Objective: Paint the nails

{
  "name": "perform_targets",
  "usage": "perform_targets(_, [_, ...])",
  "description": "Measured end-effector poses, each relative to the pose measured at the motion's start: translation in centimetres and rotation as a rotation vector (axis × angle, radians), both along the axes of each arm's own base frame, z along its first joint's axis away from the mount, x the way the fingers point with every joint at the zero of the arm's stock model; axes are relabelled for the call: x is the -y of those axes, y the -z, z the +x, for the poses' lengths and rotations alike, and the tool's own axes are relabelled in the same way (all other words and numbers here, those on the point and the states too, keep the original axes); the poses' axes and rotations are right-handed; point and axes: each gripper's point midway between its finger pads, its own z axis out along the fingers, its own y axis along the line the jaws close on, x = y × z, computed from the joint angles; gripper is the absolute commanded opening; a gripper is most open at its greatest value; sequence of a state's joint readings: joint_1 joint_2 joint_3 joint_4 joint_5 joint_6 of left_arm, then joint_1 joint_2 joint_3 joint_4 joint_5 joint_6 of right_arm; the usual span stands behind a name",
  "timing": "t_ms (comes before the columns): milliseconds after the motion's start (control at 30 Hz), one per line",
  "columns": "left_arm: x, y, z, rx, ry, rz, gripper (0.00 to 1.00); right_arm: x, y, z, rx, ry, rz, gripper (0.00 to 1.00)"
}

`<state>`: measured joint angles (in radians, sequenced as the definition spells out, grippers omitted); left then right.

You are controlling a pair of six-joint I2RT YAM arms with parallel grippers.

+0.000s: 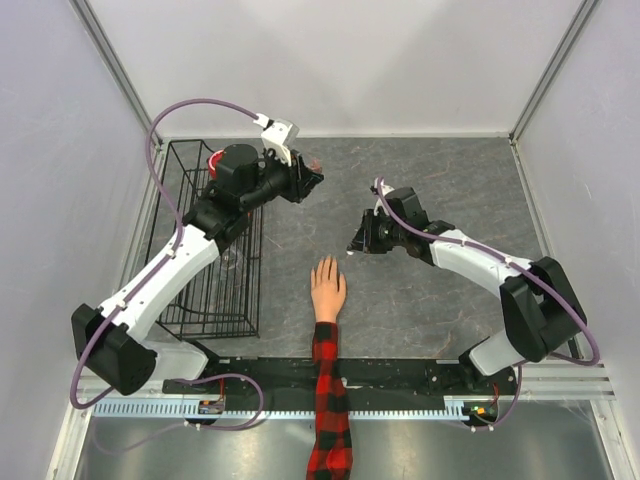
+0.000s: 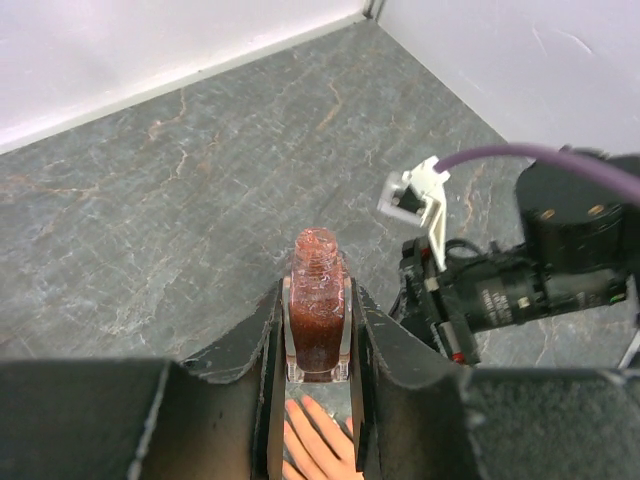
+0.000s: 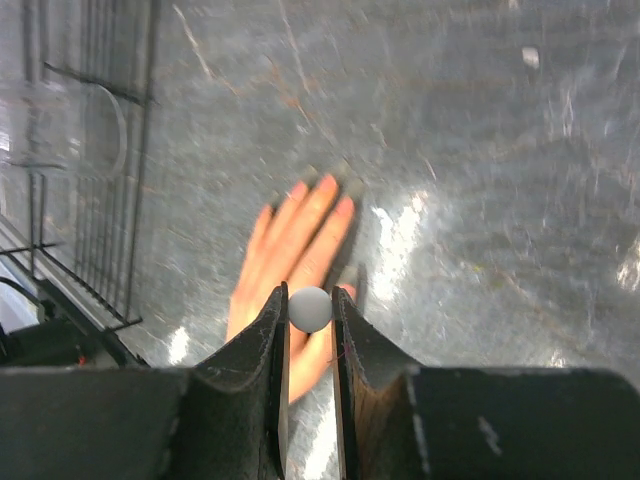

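The peach mannequin hand [image 1: 327, 288] lies palm down at mid-table, its plaid sleeve [image 1: 328, 400] running to the near edge. Its nails [image 1: 325, 262] point away from the arms and look pinkish and blurred in the right wrist view [image 3: 328, 184]. My left gripper [image 1: 310, 178] is held up at the back, shut on a small open bottle of reddish glitter polish [image 2: 317, 320]. My right gripper [image 1: 355, 243] hovers just right of the fingers, shut on a small white round cap [image 3: 310, 309]. Anything under the cap is hidden.
A black wire basket [image 1: 205, 250] stands at the left, with a clear glass [image 3: 70, 130] and something red [image 1: 215, 160] inside. The right arm's wrist [image 2: 530, 280] shows beside the bottle. White walls close in the grey table [image 1: 450, 190].
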<state>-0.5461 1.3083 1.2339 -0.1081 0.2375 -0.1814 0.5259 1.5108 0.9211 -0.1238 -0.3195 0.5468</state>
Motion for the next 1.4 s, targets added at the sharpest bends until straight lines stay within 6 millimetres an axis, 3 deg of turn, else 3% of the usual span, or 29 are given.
perform_targets(233, [-0.2, -1.7, 0.4, -0.009, -0.031, -0.012, 0.02, 0.6, 2.8, -1.3, -0.106, -0.008, -0.055, 0.0])
perform_targets(467, [0.9, 0.2, 1.6, -0.08, -0.029, 0.015, 0.02, 0.3, 4.7, -2.0, -0.17, -0.034, -0.063, 0.0])
perform_targets(633, [1.1, 0.2, 2.0, -0.094, -0.028, 0.024, 0.02, 0.2, 5.5, -2.3, -0.198, -0.045, -0.067, 0.0])
perform_targets(933, [1.3, -1.3, 2.1, -0.074, -0.026, 0.011, 0.02, 0.0, 5.4, -2.2, -0.193, -0.052, -0.056, 0.0])
perform_targets(1400, [1.3, -1.0, 2.1, -0.089, -0.027, 0.02, 0.02, -0.6, 4.9, -1.2, -0.171, -0.057, -0.047, 0.0])
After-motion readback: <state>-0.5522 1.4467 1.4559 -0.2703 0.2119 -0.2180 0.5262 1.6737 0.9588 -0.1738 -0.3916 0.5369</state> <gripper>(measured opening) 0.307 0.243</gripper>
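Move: My right hand already holds the polish brush by its white cap. The model hand's thumb nail lies about 11 cm below it, some 2 cm to the left and barely 1 cm back. The index nail is about 4 cm left and 3 cm ahead of my right hand, and the middle nail 6 cm left and 5 cm ahead, both also 11 cm down. From my left hand, the thumb nail is roughly 5 cm back, 7 cm right and 31 cm down. I lower the brush with my right hand towards the model hand's thumb, sinking about 5 cm while drawing back some 2 cm and tipping the hand about 10 degrees further down. Then I ease forward a centimetre, still pinching the cap. My left hand keeps its grip on the polish bottle and shifts about 2 cm forward, out of the way. ##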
